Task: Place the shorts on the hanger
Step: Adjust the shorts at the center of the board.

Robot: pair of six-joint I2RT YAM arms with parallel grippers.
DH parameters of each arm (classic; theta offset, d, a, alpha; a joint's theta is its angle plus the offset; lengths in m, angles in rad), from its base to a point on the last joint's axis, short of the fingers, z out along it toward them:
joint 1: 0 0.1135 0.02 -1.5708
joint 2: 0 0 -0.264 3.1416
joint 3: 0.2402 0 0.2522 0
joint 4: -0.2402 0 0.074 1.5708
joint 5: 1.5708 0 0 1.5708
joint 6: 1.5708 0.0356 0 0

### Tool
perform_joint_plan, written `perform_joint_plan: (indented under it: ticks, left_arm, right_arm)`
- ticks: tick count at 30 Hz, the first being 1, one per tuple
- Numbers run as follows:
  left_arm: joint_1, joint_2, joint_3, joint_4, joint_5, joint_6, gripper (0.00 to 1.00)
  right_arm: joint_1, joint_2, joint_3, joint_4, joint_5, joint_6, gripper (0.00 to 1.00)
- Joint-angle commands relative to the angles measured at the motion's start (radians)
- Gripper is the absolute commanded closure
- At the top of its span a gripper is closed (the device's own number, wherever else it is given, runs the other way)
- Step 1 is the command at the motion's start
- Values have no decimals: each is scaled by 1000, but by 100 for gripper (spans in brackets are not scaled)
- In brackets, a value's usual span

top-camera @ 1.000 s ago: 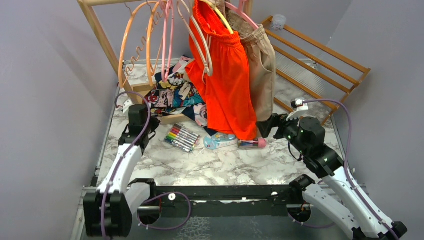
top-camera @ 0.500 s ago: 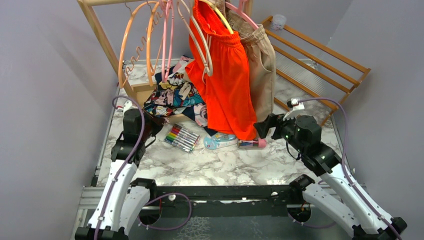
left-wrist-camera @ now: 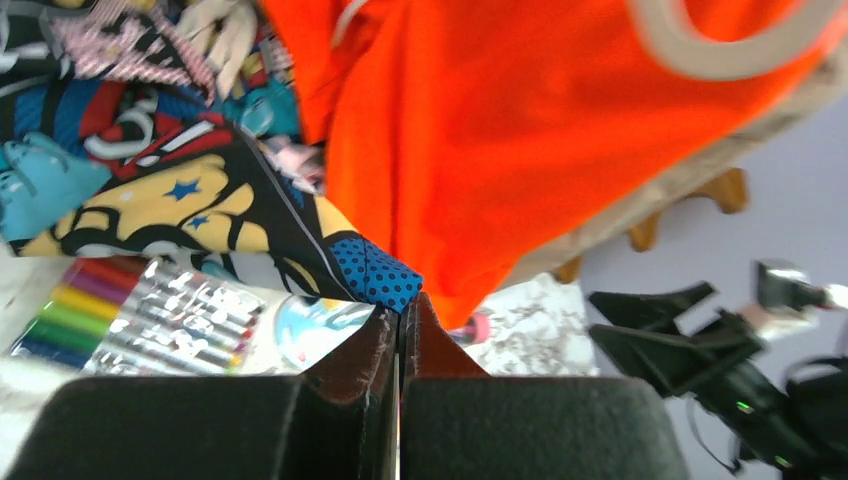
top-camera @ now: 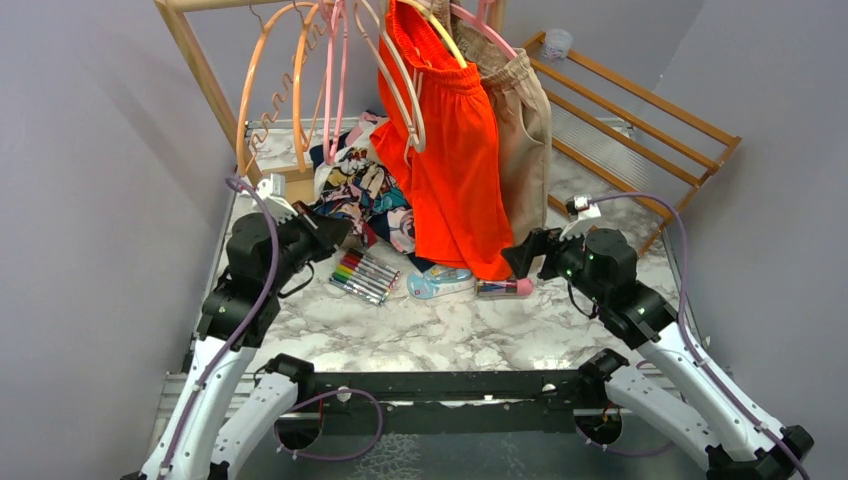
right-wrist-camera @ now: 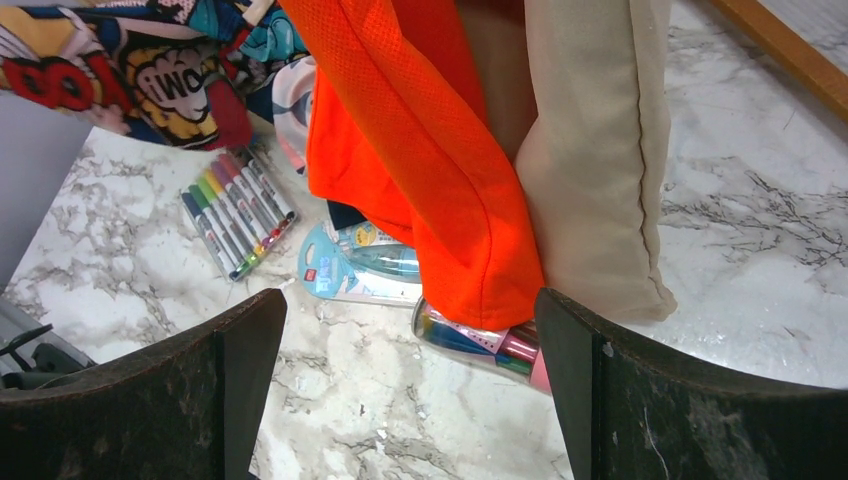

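The comic-print shorts [top-camera: 365,190] lie bunched at the back left, under the hanging clothes, and also show in the wrist views [left-wrist-camera: 180,200] [right-wrist-camera: 130,70]. My left gripper [top-camera: 335,228] is shut on their near corner; a blue dotted fold sits right at the closed tips [left-wrist-camera: 400,305]. The cream hanger [top-camera: 400,75] hangs from the rail in front of the orange shorts, and its curved arm shows in the left wrist view [left-wrist-camera: 725,68]. My right gripper [top-camera: 522,262] stands wide open, well above the marble, facing the hem of the hanging clothes with nothing between its fingers [right-wrist-camera: 408,300].
Orange shorts [top-camera: 455,170] and beige shorts [top-camera: 525,130] hang from the rail. Orange and pink hangers [top-camera: 270,90] hang to the left. A marker pack [top-camera: 362,277], a blue packet [top-camera: 440,283] and a pen tube [top-camera: 503,288] lie on the marble. A slatted wooden rack [top-camera: 640,110] leans at the right.
My left arm has risen and swung its gripper rightward, lifting and dragging the shorts' corner with it. The right gripper has edged slightly left and stayed open.
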Motion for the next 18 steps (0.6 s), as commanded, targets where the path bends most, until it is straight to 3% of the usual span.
perform_joint_plan:
  ticks: [1, 11, 18]
  left_arm:
    - [-5, 10, 158, 58, 160, 62, 100]
    - [-4, 125, 570, 150, 343, 68, 100]
    - [-4, 224, 723, 311, 444, -18, 100]
  right_arm:
    - [3, 7, 52, -6, -17, -8, 4]
    - [5, 27, 205, -86, -45, -42, 3]
    - [9, 77, 378, -110, -282, -65, 3]
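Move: My left hand already pinches a waistband corner of the patterned shorts, held over the table in front of the board. The board's centre is about 20 cm ahead, level sideways, and some 22 cm below. The markers lie about 5 cm ahead, 2 cm right and 23 cm below. The red shorts hang 14 cm ahead, 18 cm right, near hand height. From my open right hand the board's centre is 20 cm ahead, 39 cm left and 15 cm down. I keep my left fingers shut on the corner of the patterned shorts and swing it steeply up, some 27 cm, drawing slightly back away from the board, while the wrist tips its fingers up about 35 degrees and turns clockwise. My right hand, open and empty, starts up a little later and rises about 10 cm. ##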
